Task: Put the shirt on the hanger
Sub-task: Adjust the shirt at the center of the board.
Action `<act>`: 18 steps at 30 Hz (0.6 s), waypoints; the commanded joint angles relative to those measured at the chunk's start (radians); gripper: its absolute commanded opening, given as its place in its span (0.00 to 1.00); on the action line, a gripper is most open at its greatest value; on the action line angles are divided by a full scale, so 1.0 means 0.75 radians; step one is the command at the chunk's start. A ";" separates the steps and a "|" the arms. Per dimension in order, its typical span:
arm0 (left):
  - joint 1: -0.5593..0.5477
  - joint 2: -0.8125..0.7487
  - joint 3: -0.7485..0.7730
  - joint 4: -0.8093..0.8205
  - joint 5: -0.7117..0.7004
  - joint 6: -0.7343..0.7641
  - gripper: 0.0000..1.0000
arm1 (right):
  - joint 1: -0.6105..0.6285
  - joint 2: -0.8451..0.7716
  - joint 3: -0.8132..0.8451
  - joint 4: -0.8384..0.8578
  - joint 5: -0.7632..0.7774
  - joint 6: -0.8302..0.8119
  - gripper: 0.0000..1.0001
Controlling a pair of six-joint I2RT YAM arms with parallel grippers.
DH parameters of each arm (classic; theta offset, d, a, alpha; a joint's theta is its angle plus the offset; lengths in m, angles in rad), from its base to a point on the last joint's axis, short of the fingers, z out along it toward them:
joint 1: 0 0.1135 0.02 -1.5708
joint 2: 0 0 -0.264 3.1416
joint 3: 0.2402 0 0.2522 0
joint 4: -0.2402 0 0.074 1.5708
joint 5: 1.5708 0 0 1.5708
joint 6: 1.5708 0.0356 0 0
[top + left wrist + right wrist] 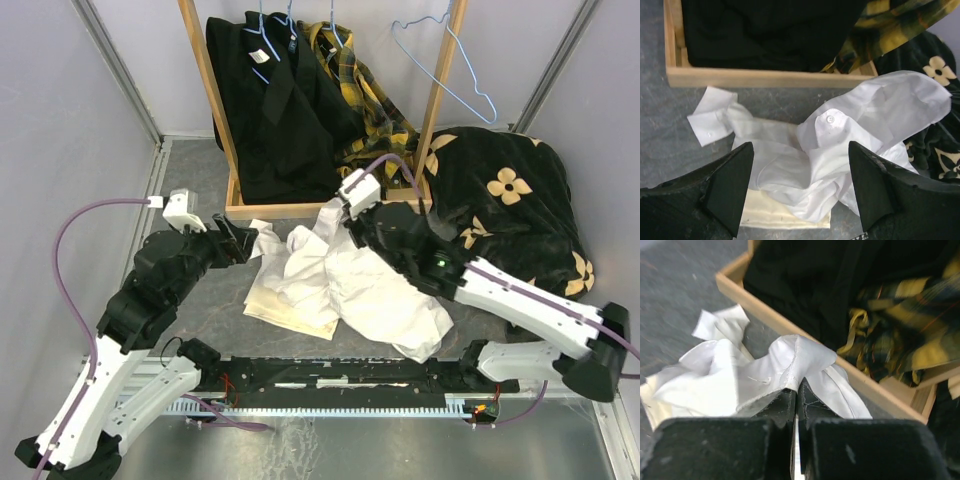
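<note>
The white shirt (pixel 345 285) lies crumpled in the middle of the table, partly over a cream folded cloth (pixel 280 305). My right gripper (pixel 796 389) is shut on a raised fold of the shirt (pixel 795 357), close to the wooden frame. My left gripper (pixel 800 172) is open at the shirt's left side, with a buttoned part of the shirt (pixel 830 135) between and beyond its fingers, which do not touch it. One cuff (pixel 710 120) lies spread out to the left. The empty light-blue hanger (pixel 445 60) hangs at the top right of the rack.
A wooden rack base (pixel 290 210) stands behind the shirt. Black garments (pixel 280 100) and a plaid one (pixel 375 100) hang from blue hangers there. A black cloth with cream flowers (pixel 510 205) is heaped at the right. Grey walls close in on both sides.
</note>
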 commanded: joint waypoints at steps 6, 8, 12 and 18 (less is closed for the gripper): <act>0.007 0.144 0.145 0.199 0.279 0.284 0.83 | -0.005 -0.268 0.062 0.092 -0.269 -0.134 0.00; 0.006 0.189 0.181 0.239 0.330 0.303 0.83 | -0.005 -0.305 0.088 0.090 -0.278 -0.142 0.00; 0.007 0.278 0.277 0.294 0.404 0.316 0.84 | -0.004 -0.346 0.192 0.066 -0.264 -0.172 0.00; 0.007 0.365 0.391 0.353 0.475 0.289 0.84 | -0.004 -0.323 0.399 0.035 -0.285 -0.257 0.00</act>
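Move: The right hand already pinches the raised edge of the shirt; the rest lies spread some 19 cm below, about 9 cm back and 8 cm to its right. From the open left hand, that held edge is roughly 22 cm right and 4 cm ahead, nearly level. The shirt cuff lies about 12 cm ahead of the left hand, 2 cm right and 22 cm down; the cream cloth some 12 cm right, 5 cm back, equally low. Right hand keeps its pinch, raising the shirt some 15 cm; open left moves right and up towards the cloth. ##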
